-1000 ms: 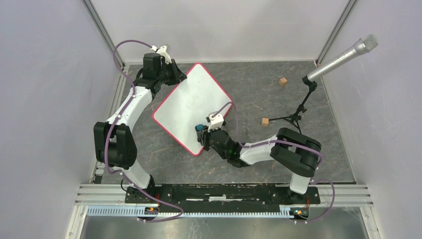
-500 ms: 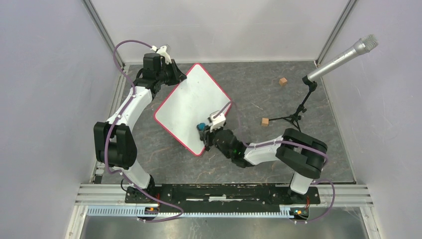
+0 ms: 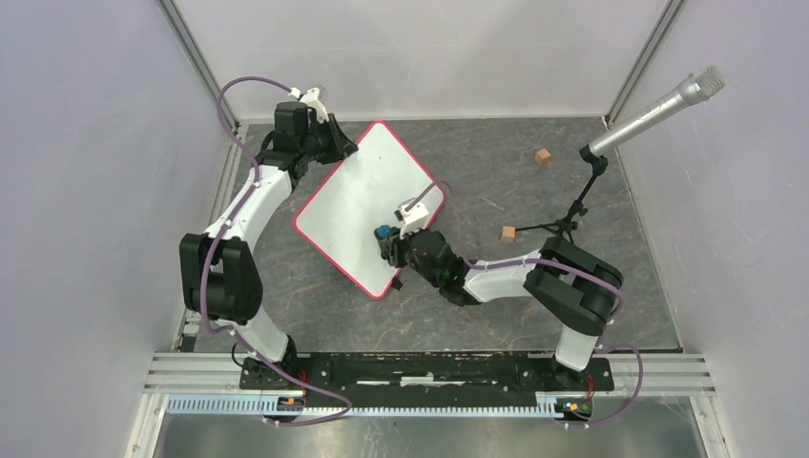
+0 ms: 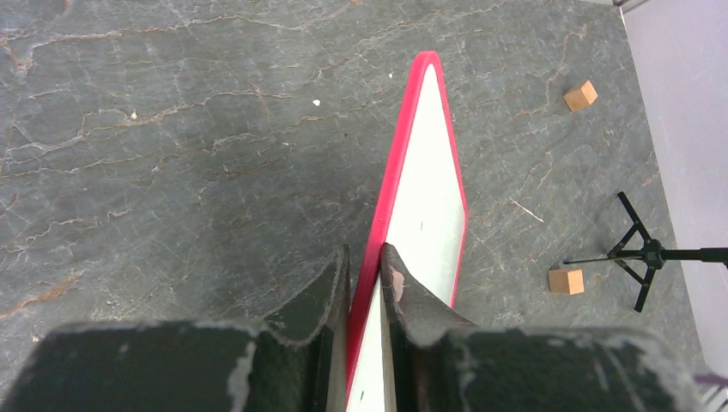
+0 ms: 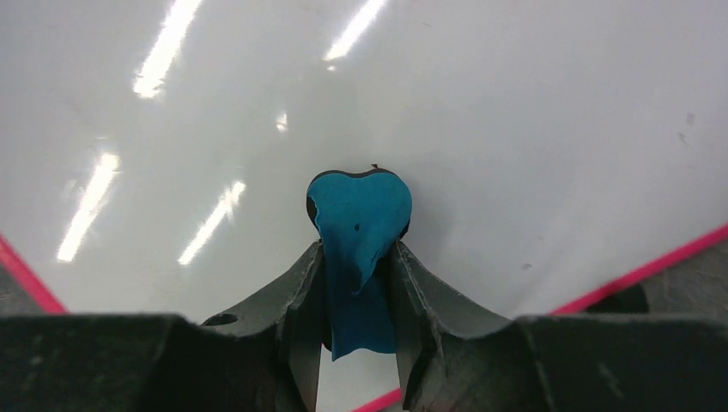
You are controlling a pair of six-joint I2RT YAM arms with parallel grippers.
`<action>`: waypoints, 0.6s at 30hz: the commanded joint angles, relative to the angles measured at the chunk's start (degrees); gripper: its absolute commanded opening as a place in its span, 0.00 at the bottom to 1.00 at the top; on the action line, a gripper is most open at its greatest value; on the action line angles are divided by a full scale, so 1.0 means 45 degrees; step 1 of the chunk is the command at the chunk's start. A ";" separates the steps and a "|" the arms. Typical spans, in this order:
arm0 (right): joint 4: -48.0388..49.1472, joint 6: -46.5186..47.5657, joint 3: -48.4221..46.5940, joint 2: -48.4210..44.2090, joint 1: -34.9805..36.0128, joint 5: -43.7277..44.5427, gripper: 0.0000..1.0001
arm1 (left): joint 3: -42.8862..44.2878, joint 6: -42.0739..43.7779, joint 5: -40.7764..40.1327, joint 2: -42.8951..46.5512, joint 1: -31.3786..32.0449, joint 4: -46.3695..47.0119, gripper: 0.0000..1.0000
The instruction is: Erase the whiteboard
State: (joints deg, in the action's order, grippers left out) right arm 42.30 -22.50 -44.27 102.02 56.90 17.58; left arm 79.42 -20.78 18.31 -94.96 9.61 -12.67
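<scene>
The whiteboard (image 3: 353, 200), white with a thin red rim, is held tilted up off the grey table, turned like a diamond, and its face looks clean. My left gripper (image 3: 336, 149) is shut on its far left rim; in the left wrist view the fingers (image 4: 403, 292) pinch the red edge of the whiteboard (image 4: 429, 197), with the left gripper (image 4: 365, 257) seeing it edge-on. My right gripper (image 3: 386, 239) is shut on a blue eraser (image 5: 359, 215), pressed onto the whiteboard (image 5: 515, 129) near its lower right part. The right gripper (image 5: 359, 249) holds the eraser upright.
A microphone (image 3: 668, 100) on a black tripod (image 3: 563, 227) stands at the right. Two small wooden cubes (image 3: 543, 156) (image 3: 508, 234) lie on the table right of the board. Walls and metal posts close in the table at the back and sides.
My right gripper has slid the blue eraser from the board's near corner up toward its middle. The left gripper keeps its hold on the rim.
</scene>
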 commanded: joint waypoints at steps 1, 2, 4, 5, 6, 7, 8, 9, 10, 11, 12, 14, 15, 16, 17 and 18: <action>0.0138 0.1308 -0.1403 0.0274 0.1046 -0.0639 0.37 | -0.0108 -0.0491 0.0178 0.0538 0.0229 -0.0377 0.20; 0.0131 0.1390 -0.1572 0.0378 0.1216 -0.0760 0.37 | -0.0094 -0.0448 0.0135 0.0539 0.0229 -0.0454 0.20; 0.0358 0.1117 -0.1757 0.0588 0.1319 -0.1172 0.37 | -0.0141 -0.0343 -0.0025 0.0654 0.0265 -0.0611 0.20; 0.0565 0.0819 -0.1763 0.0703 0.1317 -0.1496 0.37 | -0.0174 -0.0320 -0.0160 0.0710 0.0286 -0.0714 0.20; 0.0731 0.0579 -0.1781 0.0841 0.1324 -0.1748 0.37 | -0.0075 -0.0405 -0.0209 0.0696 0.0294 -0.0970 0.20; 0.0819 0.0311 -0.1830 0.0971 0.1338 -0.1927 0.37 | 0.0071 -0.0505 -0.0146 0.0661 0.0288 -0.1280 0.20; 0.0872 0.0133 -0.1880 0.1044 0.1351 -0.2071 0.37 | 0.0321 -0.0539 0.0004 0.0586 0.0287 -0.1616 0.20; 0.0903 0.0063 -0.1933 0.1109 0.1388 -0.2136 0.37 | 0.0466 -0.0535 0.0083 0.0576 0.0285 -0.1985 0.20; 0.0899 0.0057 -0.1973 0.1118 0.1414 -0.2212 0.37 | 0.0497 -0.0530 0.0085 0.0639 0.0286 -0.2213 0.20; 0.0909 0.0050 -0.1992 0.1089 0.1437 -0.2268 0.37 | 0.0436 -0.0443 -0.0023 0.0755 0.0287 -0.2430 0.20; 0.0909 0.0081 -0.1952 0.1004 0.1452 -0.2279 0.37 | 0.0322 -0.0308 -0.0097 0.0933 0.0287 -0.2529 0.20; 0.1087 0.0152 -0.1708 0.0750 0.1456 -0.2269 0.37 | 0.0011 -0.0141 -0.0131 0.1186 0.0285 -0.2608 0.22; 0.1255 0.0220 -0.1569 0.0594 0.1457 -0.2257 0.37 | -0.0099 -0.0111 -0.0068 0.1220 0.0287 -0.2678 0.23; 0.1306 0.0315 -0.1485 0.0456 0.1456 -0.2212 0.38 | -0.0155 -0.0063 0.0020 0.1222 0.0287 -0.2748 0.24; 0.1280 0.0445 -0.1390 0.0320 0.1456 -0.2041 0.37 | -0.0210 -0.0027 0.0052 0.1223 0.0287 -0.2780 0.25; 0.1229 0.0542 -0.1287 0.0134 0.1441 -0.1733 0.37 | -0.0281 0.0014 0.0053 0.1246 0.0287 -0.2790 0.25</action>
State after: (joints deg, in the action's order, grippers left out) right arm 45.25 -20.75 -50.74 104.97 63.11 9.80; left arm 79.50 -20.56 16.34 -92.47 9.61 -18.61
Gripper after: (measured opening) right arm 0.376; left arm 0.244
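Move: The whiteboard is tilted, its clipped lower-right edge low and its upper-left edge raised. From the right hand, which holds the blue eraser, the board's middle is about 7 cm ahead, 4 cm left and 3 cm higher; its raised left corner is some 18 cm left, 2 cm ahead and 10 cm up, its bottom corner roughly 8 cm back, 3 cm left and 8 cm down. From the left hand, the board's middle is about 10 cm back, 4 cm right and 10 cm down. Sweep the right gripper with the eraser about 7 cm left, nearly 5 cm back and some 3 cm up, wiping up the board's slope towards its lower-left edge; go fast at first, then ease off, turning the hand about 15 degrees counter-clockwise. Keep the left fingers on the raised upper-left edge and, from midway, draw that hand back and slightly left by about 2 cm. ##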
